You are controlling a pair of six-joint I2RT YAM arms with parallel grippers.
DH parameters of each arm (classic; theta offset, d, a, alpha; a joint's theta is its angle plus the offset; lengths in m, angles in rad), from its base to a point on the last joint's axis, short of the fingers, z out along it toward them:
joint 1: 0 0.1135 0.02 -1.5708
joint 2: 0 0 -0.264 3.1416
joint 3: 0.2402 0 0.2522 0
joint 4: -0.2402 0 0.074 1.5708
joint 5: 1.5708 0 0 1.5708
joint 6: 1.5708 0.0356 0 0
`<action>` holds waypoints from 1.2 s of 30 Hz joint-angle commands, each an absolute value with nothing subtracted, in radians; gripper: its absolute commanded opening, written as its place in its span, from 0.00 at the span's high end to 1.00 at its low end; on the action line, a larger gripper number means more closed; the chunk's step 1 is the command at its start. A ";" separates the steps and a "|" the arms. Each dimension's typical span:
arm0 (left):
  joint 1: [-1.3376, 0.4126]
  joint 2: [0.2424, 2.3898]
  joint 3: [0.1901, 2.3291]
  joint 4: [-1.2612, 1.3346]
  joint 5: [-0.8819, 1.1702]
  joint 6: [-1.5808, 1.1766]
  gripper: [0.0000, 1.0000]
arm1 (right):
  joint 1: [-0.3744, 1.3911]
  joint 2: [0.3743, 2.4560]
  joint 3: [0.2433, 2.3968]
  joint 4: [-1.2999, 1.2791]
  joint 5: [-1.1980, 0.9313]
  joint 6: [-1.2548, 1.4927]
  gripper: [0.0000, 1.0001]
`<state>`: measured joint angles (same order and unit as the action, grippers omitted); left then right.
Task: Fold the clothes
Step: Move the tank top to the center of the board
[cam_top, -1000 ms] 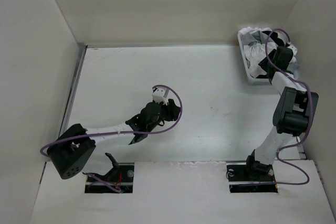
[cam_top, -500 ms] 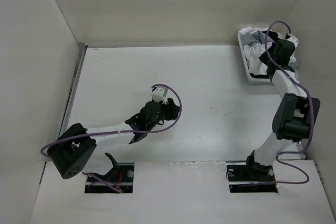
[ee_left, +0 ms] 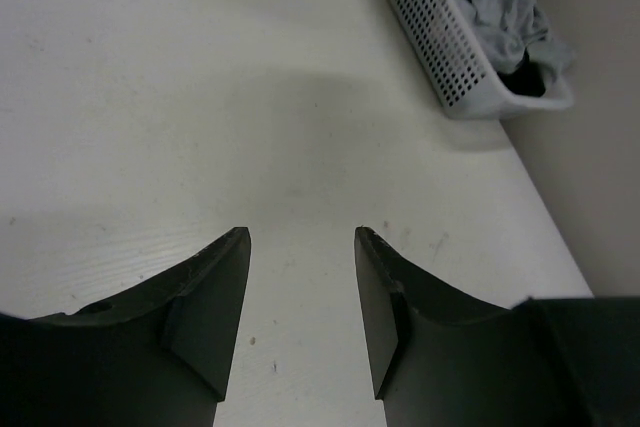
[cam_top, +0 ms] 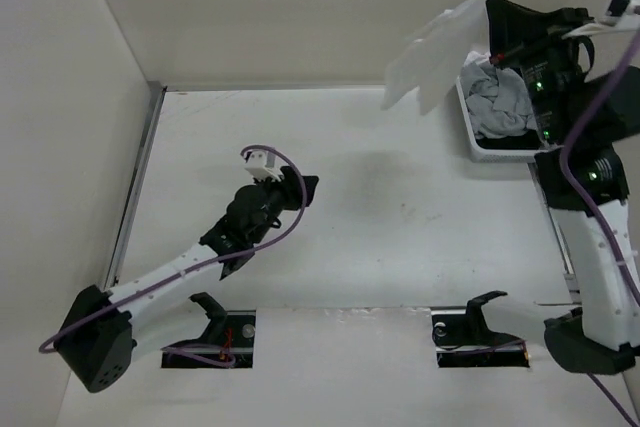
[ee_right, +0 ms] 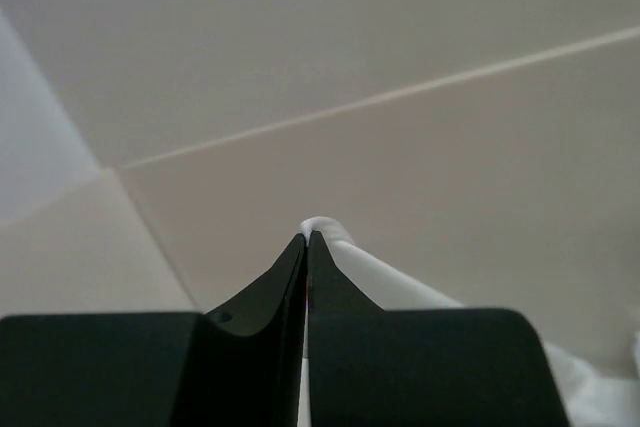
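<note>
The clothes [cam_top: 437,49], a plain white garment, hang in the air at the back right, above the table and just left of the basket. My right gripper [cam_top: 493,9] is raised high and shut on the garment's upper edge. In the right wrist view the jaws [ee_right: 308,235] are pressed together, with a fold of white fabric [ee_right: 392,283] pinched at their tips. My left gripper [cam_top: 305,185] hovers over the middle of the table, open, with nothing between its fingers [ee_left: 300,237]. It is far from the garment.
A white perforated plastic basket [cam_top: 497,154] stands at the back right corner and holds grey and dark clothes [cam_top: 500,99]. The left wrist view shows it too [ee_left: 438,50]. Walls enclose the table on the left, back and right.
My right gripper has shut on the white garment in the basket and lifted it high out of it. The left arm has stretched forward and up the table, its gripper still open.
</note>
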<state>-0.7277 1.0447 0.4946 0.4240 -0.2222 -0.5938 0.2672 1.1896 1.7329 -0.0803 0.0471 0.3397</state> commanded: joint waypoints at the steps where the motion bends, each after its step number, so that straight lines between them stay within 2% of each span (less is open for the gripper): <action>1: -0.694 0.919 0.509 0.353 -0.265 -0.634 0.56 | 0.388 1.141 1.779 -0.178 0.092 0.255 0.97; 5: -0.668 0.766 0.496 0.269 -0.379 -0.649 0.56 | 0.562 1.074 1.746 -0.186 0.120 0.216 0.96; 9: -0.640 0.660 0.474 0.212 -0.449 -0.672 0.56 | 0.656 1.048 1.579 -0.158 0.126 0.245 0.96; 14: -0.594 0.638 0.456 0.164 -0.427 -0.699 0.56 | 0.679 1.071 1.246 0.012 0.089 0.377 0.95; 18: -0.579 0.704 0.430 0.158 -0.399 -0.703 0.56 | 0.667 1.208 1.066 0.182 -0.012 0.511 0.96; 22: -0.582 0.793 0.419 0.158 -0.371 -0.706 0.56 | 0.582 1.437 1.081 0.259 -0.035 0.534 0.97; 29: -0.653 0.914 0.422 0.129 -0.353 -0.667 0.58 | 0.397 1.839 1.412 0.163 -0.017 0.574 0.97; 31: -0.677 0.936 0.425 0.104 -0.376 -0.663 0.58 | 0.360 1.906 1.511 0.117 -0.012 0.598 0.86; 33: -0.696 0.946 0.429 0.080 -0.411 -0.661 0.58 | 0.343 1.925 1.554 0.084 0.011 0.611 0.66; 35: -0.712 0.957 0.436 0.049 -0.431 -0.660 0.57 | 0.340 1.898 1.531 0.081 0.037 0.601 0.56; 36: -0.722 0.966 0.440 0.028 -0.434 -0.660 0.58 | 0.343 1.873 1.498 0.087 0.052 0.592 0.54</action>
<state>-0.7036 0.9562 0.4217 0.0677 -0.3908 -0.6758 0.3229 1.9369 1.4914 0.0788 0.0139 0.5842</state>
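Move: The right hand, high over the board with the tank top still in its fingers, has the board's center about 20 cm to its left, level with it fore and aft and some 60 cm below. From that hand the clothes basket lies roughly 20 cm ahead, 18 cm right and 55 cm down. The left hand has the board's center about 3 cm ahead, 13 cm to its right and 19 cm below. Back about 10 cm first, then down some 45 cm and left, then forward low over the board, the right hand flings the pinched tank top across the center; its fingers tip downward about 50 degrees and open at the end to let go, beyond the cloth's far end. The left hand rises and swings left, then sinks below its starting height, fingers still half open. ##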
